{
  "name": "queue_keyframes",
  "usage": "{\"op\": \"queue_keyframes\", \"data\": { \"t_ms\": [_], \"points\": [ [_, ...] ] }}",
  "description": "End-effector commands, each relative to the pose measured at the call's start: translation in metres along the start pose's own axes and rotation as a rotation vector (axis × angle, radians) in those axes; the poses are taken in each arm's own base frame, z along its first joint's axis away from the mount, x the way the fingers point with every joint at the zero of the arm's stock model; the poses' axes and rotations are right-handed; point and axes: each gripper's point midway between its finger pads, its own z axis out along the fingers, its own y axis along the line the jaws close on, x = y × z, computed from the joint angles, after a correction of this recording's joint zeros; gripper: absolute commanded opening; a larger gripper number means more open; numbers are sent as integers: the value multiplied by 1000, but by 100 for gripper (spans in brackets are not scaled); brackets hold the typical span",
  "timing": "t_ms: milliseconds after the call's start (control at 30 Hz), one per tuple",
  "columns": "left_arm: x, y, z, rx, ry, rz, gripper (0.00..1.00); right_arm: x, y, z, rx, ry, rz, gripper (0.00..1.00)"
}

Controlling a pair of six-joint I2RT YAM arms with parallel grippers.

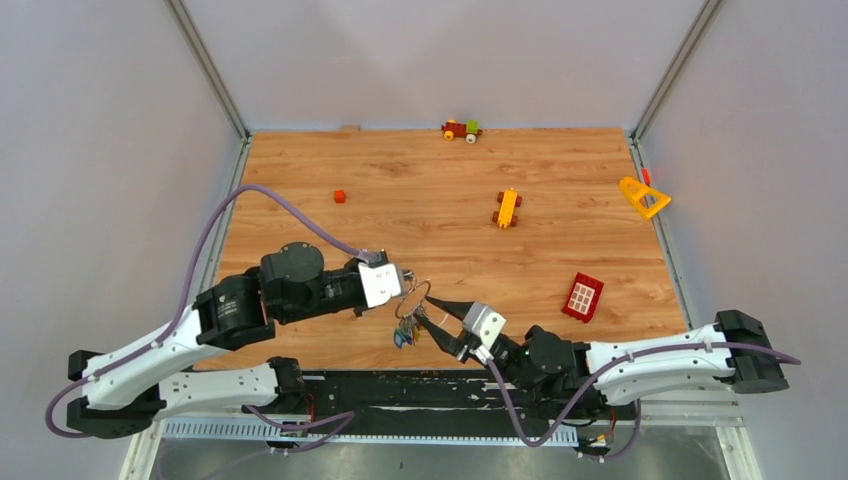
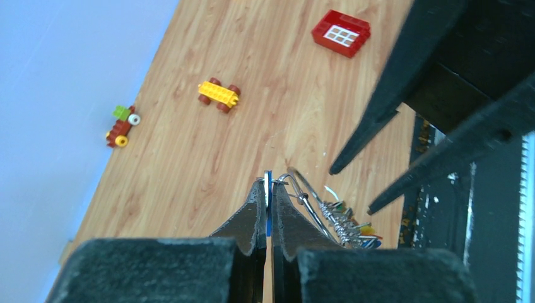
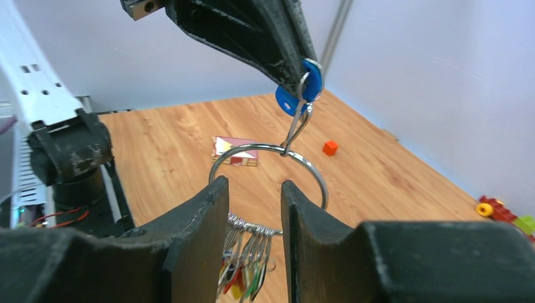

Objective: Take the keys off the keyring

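My left gripper (image 1: 404,290) is shut on a blue-tagged key (image 3: 301,89) and holds it above the table near the front edge. The silver keyring (image 3: 309,165) hangs from that key by a small linked ring. The other keys (image 3: 247,262), with red, yellow and green tags, hang in a bunch from the ring's lower side. My right gripper (image 3: 254,183) is open and level with the ring, its fingers on either side of the bunch and touching nothing. The left wrist view shows the blue key (image 2: 268,179) between the shut fingers, with the keyring (image 2: 309,197) to their right.
Toy bricks lie on the wooden table: a red window brick (image 1: 582,296) at the right, a yellow car (image 1: 508,208) in the middle, a yellow triangular piece (image 1: 643,197) at the right edge, a small red brick (image 1: 339,196) and a brick vehicle (image 1: 461,130) at the back wall.
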Motion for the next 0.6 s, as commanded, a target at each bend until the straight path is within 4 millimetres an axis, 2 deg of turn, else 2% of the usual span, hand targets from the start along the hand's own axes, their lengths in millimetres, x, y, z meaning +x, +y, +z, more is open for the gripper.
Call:
{"op": "queue_keyframes", "data": {
  "t_ms": [0, 100, 300, 567],
  "points": [
    [-34, 36, 1, -164, -66, -39, 0, -21, -30, -1, 205, -58, -4, 39],
    [-29, 51, 8, -242, 0, -72, 0, -19, -41, -5, 277, -62, 15, 44],
    [-36, 64, 14, -312, 12, -146, 0, -21, -56, -8, 371, -116, 25, 56],
    [-41, 59, 22, -271, 50, -208, 0, -25, -59, 9, 409, -153, 27, 63]
  ]
}}
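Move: The left gripper is already shut on the blue tag, with the keyring hanging some 5 cm below it and about 2 cm back; the hooked-on keys dangle about 9 cm under that hand, 5 cm back and 1 cm left. From the half-open right gripper the ring is about 2 cm ahead and 2 cm left at equal height. The keys lie about 1 cm back, 3 cm left and 4 cm lower than that gripper, the tag about 4 cm ahead, 2 cm left and 5 cm up. Keep the left gripper shut on the blue tag and carry the hanging ring forward about 5 cm, then upward a little with a slight drift to the right, turning the wrist counter-clockwise. Follow alongside with the right gripper, forward about 4 cm and somewhat right, turning it nearly 20 degrees clockwise while its fingers open plainly wider; don't close on anything. ##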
